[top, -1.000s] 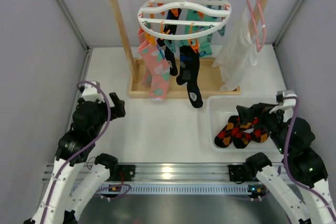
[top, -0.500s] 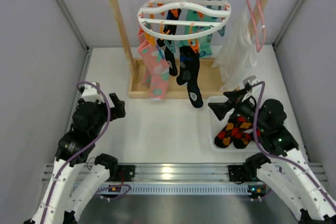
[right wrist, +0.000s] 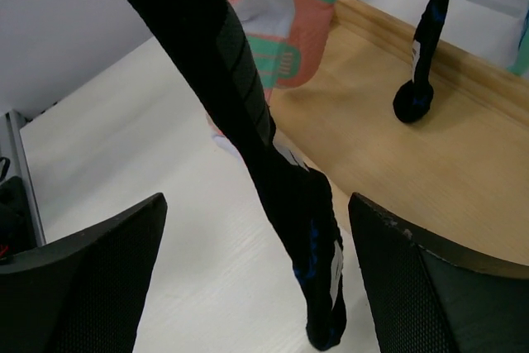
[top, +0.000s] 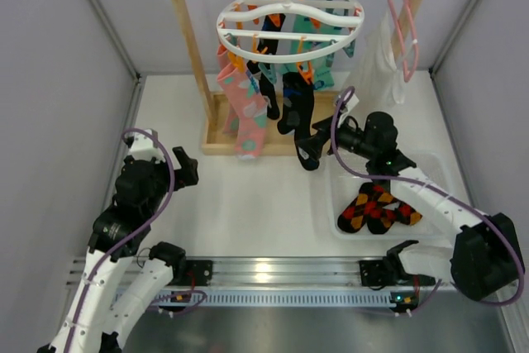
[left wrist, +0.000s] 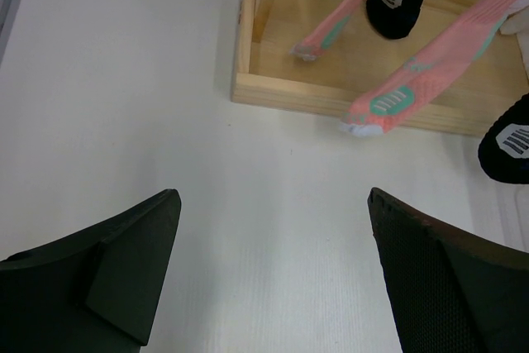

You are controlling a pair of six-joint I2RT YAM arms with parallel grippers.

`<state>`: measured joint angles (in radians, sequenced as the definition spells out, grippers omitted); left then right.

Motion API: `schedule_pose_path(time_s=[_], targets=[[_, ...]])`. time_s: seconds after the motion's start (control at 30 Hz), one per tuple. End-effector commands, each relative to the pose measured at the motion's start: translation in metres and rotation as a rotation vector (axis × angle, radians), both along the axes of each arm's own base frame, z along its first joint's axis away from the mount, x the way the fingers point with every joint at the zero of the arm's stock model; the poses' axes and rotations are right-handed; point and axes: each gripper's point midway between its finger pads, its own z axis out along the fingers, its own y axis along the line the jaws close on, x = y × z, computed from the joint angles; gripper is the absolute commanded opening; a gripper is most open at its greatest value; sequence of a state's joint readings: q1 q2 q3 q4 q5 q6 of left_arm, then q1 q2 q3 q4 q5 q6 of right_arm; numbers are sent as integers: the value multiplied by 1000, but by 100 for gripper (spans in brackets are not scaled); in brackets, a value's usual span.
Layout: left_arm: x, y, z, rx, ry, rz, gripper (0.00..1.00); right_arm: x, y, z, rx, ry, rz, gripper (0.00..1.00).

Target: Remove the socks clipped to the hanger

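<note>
The round white hanger hangs by its hook from the rail, with several socks clipped under it: pink ones, a long black one and teal ones. My right gripper is open at the black sock's foot. In the right wrist view that black sock hangs between the wide fingers of the right gripper and touches neither. My left gripper stands open over bare table at the left. The left wrist view has the left gripper short of the pink toes.
A wooden rail frame with a tray-like base carries the hanger. A white garment hangs on a pink wire hanger at the right. A white basket near the right arm holds orange-and-black argyle socks.
My right arm has swung from over the basket, left and toward the frame, bringing its open fingers round the black sock's foot. The left arm has not moved.
</note>
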<state>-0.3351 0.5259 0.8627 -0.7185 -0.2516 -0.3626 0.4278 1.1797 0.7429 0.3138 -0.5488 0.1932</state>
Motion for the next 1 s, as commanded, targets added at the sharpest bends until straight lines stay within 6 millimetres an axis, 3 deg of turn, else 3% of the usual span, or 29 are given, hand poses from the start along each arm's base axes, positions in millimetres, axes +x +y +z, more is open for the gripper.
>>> schedule_pose_path(time_s=[0.0, 0.1, 0.23, 0.27, 0.4, 0.43, 0.53, 0.57, 0.63, 0.67, 0.8, 0.97], targets=[[6, -2, 8, -30, -40, 13, 99, 6, 25, 46, 39, -202, 81, 86], [6, -2, 10, -45, -42, 21, 99, 11, 33, 39, 40, -215, 81, 75], [5, 7, 21, -66, -75, 81, 99, 6, 42, 29, 49, -210, 100, 39], [3, 7, 24, -70, -86, 76, 99, 5, 43, 29, 53, -216, 97, 36], [1, -8, 40, -100, -108, -12, 98, -5, 47, 24, 56, -207, 86, 9], [0, -13, 55, -121, -130, -36, 99, -5, 47, 24, 61, -202, 51, 3], [3, -27, 79, -175, -142, -88, 98, -12, 48, 17, 67, -176, 9, 0], [0, -30, 103, -200, -184, -110, 98, -14, 49, 13, 64, -163, 2, 0], [9, -38, 117, -207, -175, -136, 98, -20, 52, 11, 76, -137, -14, 0], [10, -42, 138, -223, -206, -152, 98, -22, 52, 10, 80, -128, -19, 0], [40, -65, 157, -223, -165, -217, 98, -28, 56, 11, 99, -107, -71, 0], [52, -77, 180, -132, -212, -142, 99, -25, 62, 1, 55, -92, -152, 0]])
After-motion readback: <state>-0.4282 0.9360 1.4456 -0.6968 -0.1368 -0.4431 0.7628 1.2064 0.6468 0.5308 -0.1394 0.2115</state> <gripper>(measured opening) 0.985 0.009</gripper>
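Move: The front black sock hangs almost between the right gripper's open fingers, its middle about 3 cm to the left, 1 cm ahead and 3 cm above. From the right gripper the pink sock is roughly 14 cm left and 3 cm ahead, the rear black sock some 9 cm left and 13 cm ahead, and the basket around 24 cm right, 10 cm back and well below. The front black sock lies about 28 cm right and 10 cm ahead of the left gripper. Slide the right gripper some 5 cm left so the hanging front black sock comes well between the fingers, shut them to pinch its lower part, then draw it back about 3 cm while still easing left. Meanwhile raise the open left gripper about 16 cm, swinging right and a little forward towards the hanger, fingers tipping up slightly, touching nothing. ##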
